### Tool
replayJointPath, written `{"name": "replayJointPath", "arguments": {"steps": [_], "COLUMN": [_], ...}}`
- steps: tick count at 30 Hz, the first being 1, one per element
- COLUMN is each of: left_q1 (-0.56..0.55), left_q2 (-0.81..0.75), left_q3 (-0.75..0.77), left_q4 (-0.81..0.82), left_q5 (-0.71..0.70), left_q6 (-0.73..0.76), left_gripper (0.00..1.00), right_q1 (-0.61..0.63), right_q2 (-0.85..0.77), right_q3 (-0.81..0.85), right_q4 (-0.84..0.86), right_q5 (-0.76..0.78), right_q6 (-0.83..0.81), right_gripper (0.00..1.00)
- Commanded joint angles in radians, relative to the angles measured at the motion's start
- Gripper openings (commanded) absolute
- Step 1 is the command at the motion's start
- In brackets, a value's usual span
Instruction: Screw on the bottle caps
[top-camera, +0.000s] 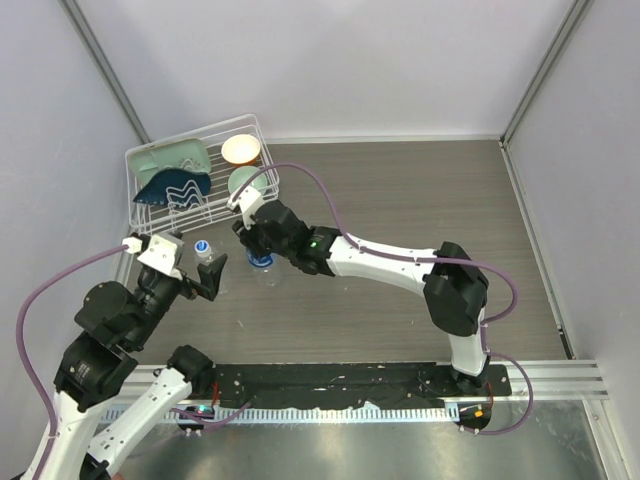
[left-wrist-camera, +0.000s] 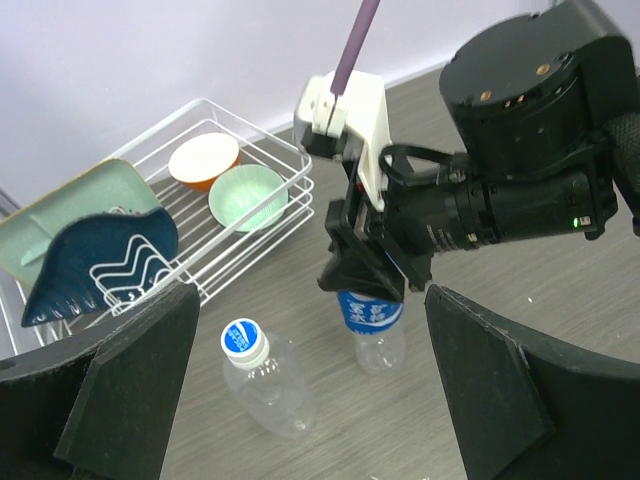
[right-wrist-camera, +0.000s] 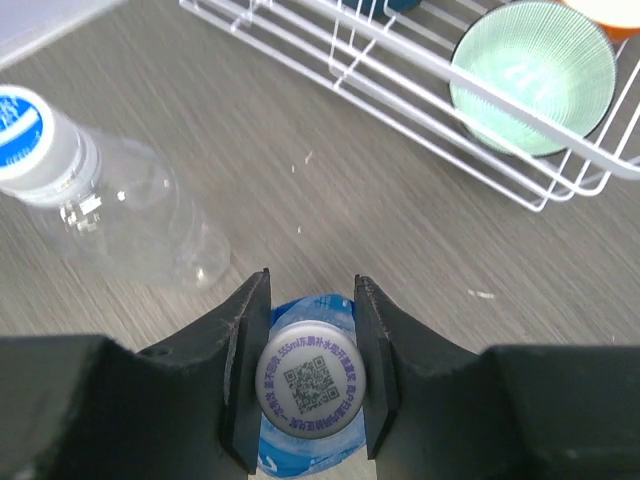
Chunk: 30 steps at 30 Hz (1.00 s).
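A blue-labelled bottle (top-camera: 263, 263) (left-wrist-camera: 370, 318) stands upright on the table. Its white cap (right-wrist-camera: 307, 385), printed with a QR code, sits on the neck, and my right gripper (right-wrist-camera: 309, 325) (top-camera: 252, 243) is shut on that cap from the side, slanting down. To its left stands a plain bottle (left-wrist-camera: 268, 388) (right-wrist-camera: 135, 222) (top-camera: 205, 258), whose white cap with a blue top (left-wrist-camera: 244, 340) (right-wrist-camera: 25, 135) (top-camera: 202, 247) is on its neck. My left gripper (top-camera: 200, 273) (left-wrist-camera: 312, 400) hangs open just near of the plain bottle, nothing between its fingers (left-wrist-camera: 135, 385).
A white wire rack (top-camera: 150, 215) (right-wrist-camera: 420, 120) stands at the back left. It holds a cream bowl (top-camera: 241, 150), a green bowl (top-camera: 245, 182) (right-wrist-camera: 530, 75), a green dish (top-camera: 168, 158) and a blue dish (top-camera: 172, 186). The rack lies close behind both bottles.
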<state>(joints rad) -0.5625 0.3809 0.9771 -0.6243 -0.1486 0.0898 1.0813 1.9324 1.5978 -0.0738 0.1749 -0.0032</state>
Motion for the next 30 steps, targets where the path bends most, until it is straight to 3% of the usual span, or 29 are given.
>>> {"name": "replayJointPath", "arguments": {"steps": [1,4,7,11,14,30], "left_q1": [0.004,0.004,0.003,0.004,0.004,0.004], "left_q2": [-0.016,-0.008,-0.005,0.0,0.001,0.001], "left_q3": [-0.008,-0.005,-0.003,0.003,0.008,0.009], "left_q4": [-0.034,-0.018,-0.018,-0.012,-0.009,-0.017], "left_q5": [0.015,-0.003,0.004,0.003,0.009,0.026], "left_q6": [-0.035,-0.047,-0.053,-0.048,-0.05,-0.048], "left_gripper": [1.0,1.0,1.0,1.0,1.0,1.0], "right_q1": [0.0,0.003,0.012,0.014,0.014,0.016], "right_q2": [-0.066,-0.061,-0.056,-0.058,-0.061,-0.073], "right_q3": [-0.044,-0.055,-0.058,-0.056,-0.052,0.056], "right_q4": [0.111,0.108,0.097,0.086,0.082,0.005], "right_q5": [0.028,0.031,0.047,0.058,0.06,0.04], "right_q6": [-0.006,-0.006,-0.017,-0.017,-0.017,-0.037], "right_gripper": [0.02,0.03,0.1,0.41,0.49,0.66]}}
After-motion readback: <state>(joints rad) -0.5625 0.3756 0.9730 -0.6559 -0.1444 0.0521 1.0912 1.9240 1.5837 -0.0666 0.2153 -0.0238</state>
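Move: The right hand has the blue-label bottle between its fingers, the bottle's middle about 5 cm below the pads. The other capped bottle stands some 13 cm to the left and 2 cm back, the green bowl in the rack about 23 cm ahead and 5 cm left. From the waiting left hand the blue-label bottle is roughly 12 cm ahead, 12 cm right and 18 cm down. The right hand stays within about 1 cm in place and opens its fingers, letting go of the blue-label bottle. ##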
